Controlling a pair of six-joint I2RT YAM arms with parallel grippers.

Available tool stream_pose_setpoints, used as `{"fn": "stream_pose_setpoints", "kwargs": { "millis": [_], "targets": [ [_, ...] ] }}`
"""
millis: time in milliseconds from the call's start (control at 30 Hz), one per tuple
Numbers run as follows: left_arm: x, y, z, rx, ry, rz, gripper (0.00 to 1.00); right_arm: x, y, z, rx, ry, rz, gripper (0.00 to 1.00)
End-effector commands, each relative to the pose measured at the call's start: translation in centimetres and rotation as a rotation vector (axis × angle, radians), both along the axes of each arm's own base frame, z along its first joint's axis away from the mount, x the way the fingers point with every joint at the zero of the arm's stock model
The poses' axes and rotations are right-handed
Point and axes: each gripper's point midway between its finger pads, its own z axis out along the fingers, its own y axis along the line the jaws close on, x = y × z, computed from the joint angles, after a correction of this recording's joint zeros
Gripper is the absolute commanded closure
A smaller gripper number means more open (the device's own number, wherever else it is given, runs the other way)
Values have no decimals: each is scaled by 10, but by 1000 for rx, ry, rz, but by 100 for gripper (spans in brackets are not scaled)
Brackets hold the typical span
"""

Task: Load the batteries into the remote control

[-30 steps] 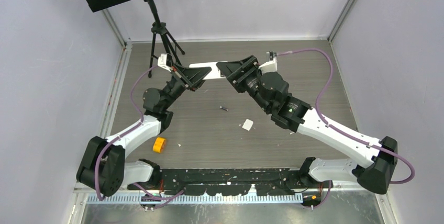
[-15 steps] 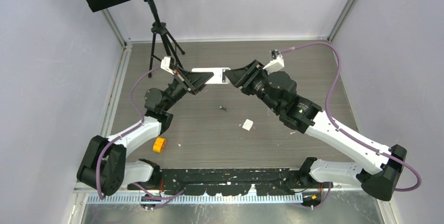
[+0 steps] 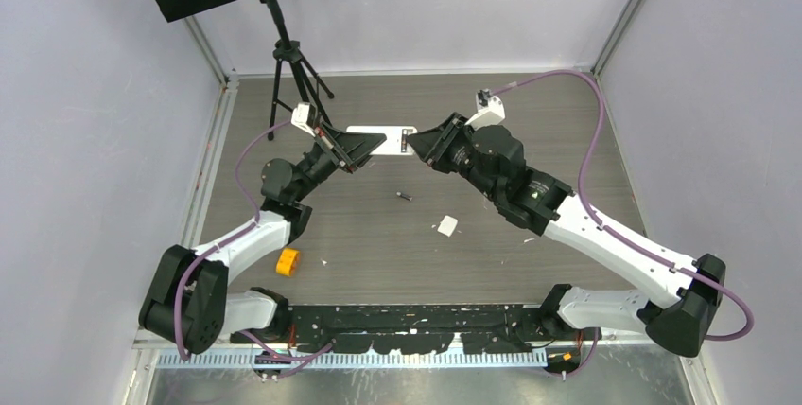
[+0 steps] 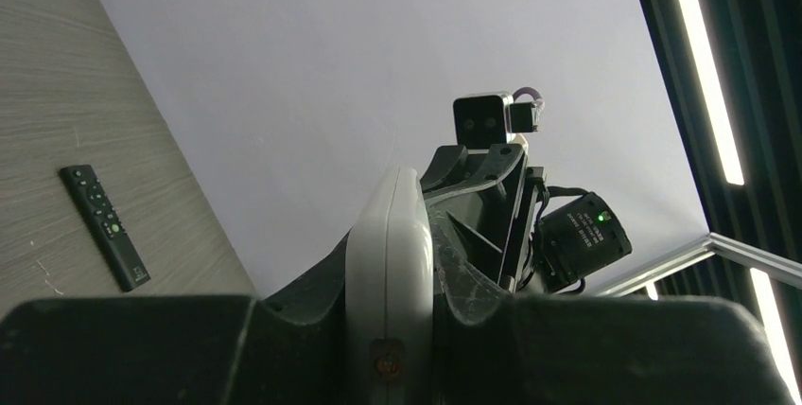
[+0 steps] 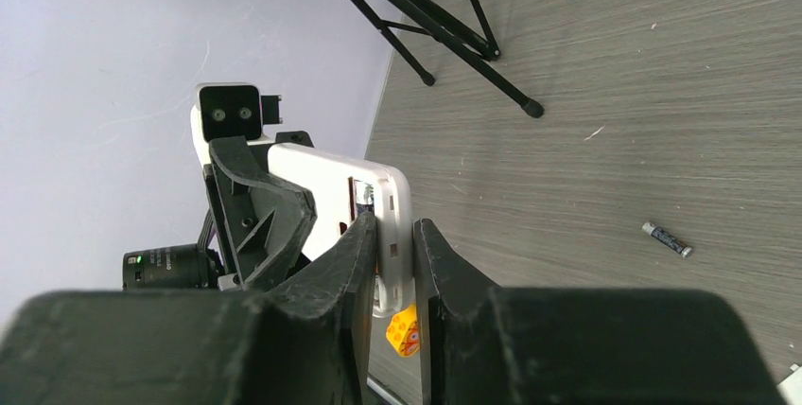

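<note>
A white remote control (image 3: pixel 378 131) hangs in the air over the far middle of the table, held at both ends. My left gripper (image 3: pixel 364 145) is shut on its left end, the body (image 4: pixel 390 263) pinched edge-on between the dark fingers. My right gripper (image 3: pixel 413 140) is shut on the right end (image 5: pixel 392 225), and both fingers press its sides. An open slot (image 5: pixel 362 195) shows in the remote's back. One small dark battery (image 3: pixel 404 197) with a pale end lies loose on the table (image 5: pixel 667 238), apart from both grippers.
A small white piece (image 3: pixel 446 225) lies near the battery. An orange block (image 3: pixel 287 261) sits at the front left. A black tripod stand (image 3: pixel 284 55) rises at the back left. A slim black remote (image 4: pixel 104 225) lies by the wall.
My right gripper has drawn back a little to the remote's right end and closed its jaws on it. The left gripper has kept its hold.
</note>
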Motion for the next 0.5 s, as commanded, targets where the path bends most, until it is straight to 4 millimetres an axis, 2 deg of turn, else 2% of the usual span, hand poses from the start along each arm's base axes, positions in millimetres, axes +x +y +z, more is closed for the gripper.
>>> {"fn": "stream_pose_setpoints", "kwargs": {
  "millis": [0, 133, 233, 400, 433, 467],
  "targets": [
    [-26, -6, 20, 26, -141, -78, 100, 0, 11, 14, 17, -30, 41, 78],
    [-27, -8, 16, 52, -148, -91, 100, -1, 18, 8, 10, -19, 73, 77],
    [-19, -9, 0, 104, -115, -57, 100, -3, 18, 2, -8, -2, 87, 68],
    [1, 8, -56, 304, -41, 127, 100, -15, 4, -15, -110, 28, 116, 43],
    [5, 14, -79, 383, -3, 166, 100, -20, 2, -22, -140, 42, 137, 40],
    [7, 22, -93, 434, 16, 209, 100, -24, -2, -30, -173, 59, 148, 37]
  ]
}}
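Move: The remote control is already in the left fingers, its middle level with that hand and about 1 cm to its right. From the right hand, that middle is some 6 cm left, and the battery already in the compartment is about 1 cm left, right at the pads. On the table some 32 cm below the right hand, the loose battery lies roughly 4 cm ahead and 1 cm left, the battery cover about 4 cm back and 10 cm right. Keep the right fingers pinched over the battery and the remote's end while both hands start sinking slowly together, then open them well over halfway to let go, lowering that hand about 3.5 cm in all. Hold the remote with the left gripper and bring it down some 4 cm, faster towards the end, tipping its fingertips down about 10 degrees. ##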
